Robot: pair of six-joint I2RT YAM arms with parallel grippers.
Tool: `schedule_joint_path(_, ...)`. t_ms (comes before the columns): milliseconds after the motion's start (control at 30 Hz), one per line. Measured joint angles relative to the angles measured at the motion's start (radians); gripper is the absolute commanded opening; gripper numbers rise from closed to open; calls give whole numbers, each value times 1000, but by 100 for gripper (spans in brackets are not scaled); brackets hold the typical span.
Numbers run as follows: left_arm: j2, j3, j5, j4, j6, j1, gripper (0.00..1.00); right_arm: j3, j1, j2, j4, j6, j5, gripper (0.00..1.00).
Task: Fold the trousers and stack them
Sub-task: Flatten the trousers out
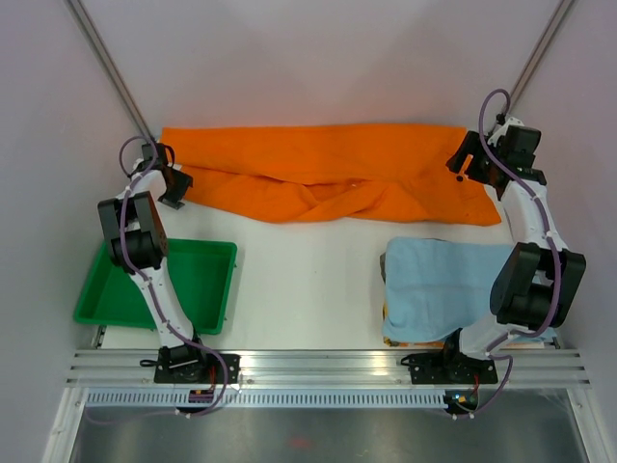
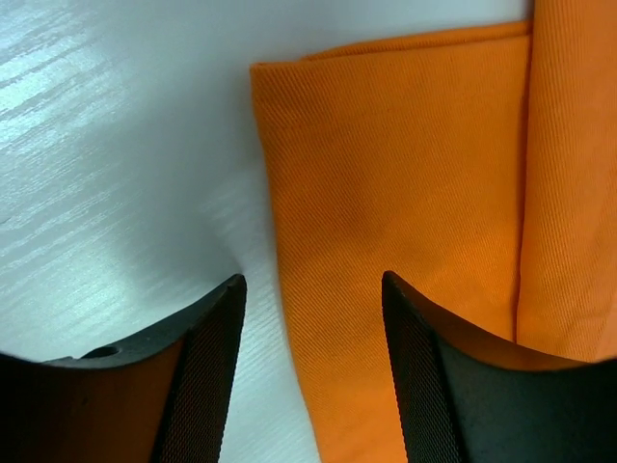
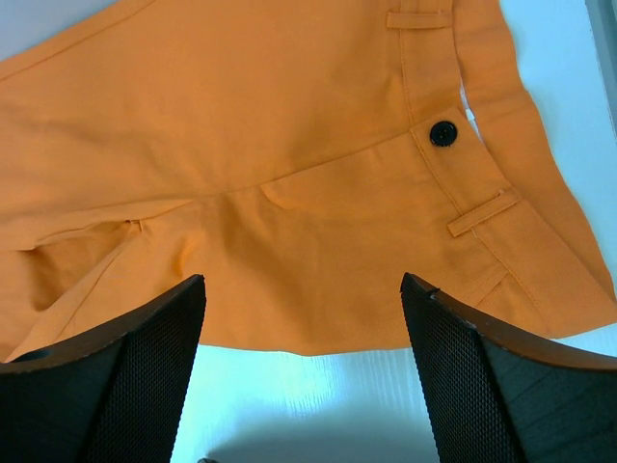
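The orange trousers (image 1: 318, 159) lie spread across the back of the table, legs to the left and waistband to the right, with a twisted fold along the front edge. My left gripper (image 1: 174, 191) hovers at the leg ends. In the left wrist view, the left gripper (image 2: 312, 278) is open and straddles the hem edge of the trousers (image 2: 405, 164), gripping nothing. My right gripper (image 1: 466, 164) is at the waist end. Seen from the right wrist, the right gripper (image 3: 301, 280) stands wide open above the trousers (image 3: 289, 125), near a black button (image 3: 443, 132).
A green tray (image 1: 214, 280) sits at the near left beside the left arm. A folded light blue cloth (image 1: 439, 285) lies at the near right by the right arm's base. A metal rail (image 1: 328, 365) runs along the near edge.
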Motion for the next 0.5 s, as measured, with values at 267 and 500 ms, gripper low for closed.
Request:
schedule_joint_path(267, 46, 34, -30, 10, -77, 0, 2, 3, 0, -22, 0, -5, 35, 88)
schedule_joint_path(500, 44, 41, -37, 21, -60, -1, 2, -30, 0, -96, -15, -15, 90, 89)
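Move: The near edge of the trousers' lower leg lies right under the left hand, about 1 cm back and 2 cm below, between the open fingers. That leg's hem corner is some 5 cm left and 1 cm ahead of the hand; the upper leg's end lies about 16 cm ahead and 3 cm left, the green tray about 25 cm back and 1 cm left. From the right hand, the edge is roughly 75 cm left, 4 cm ahead and 18 cm lower. The near edge of the trousers' lower leg, just in from the hem corner, is pinched as the left fingers shut from about two-thirds open; that hand dips about 1 cm and edges 1.5 cm forward and slightly left, turning barely 5 degrees counter-clockwise. The open, empty right hand rises about 2.5 cm above the waist end, easing back and slightly right. ##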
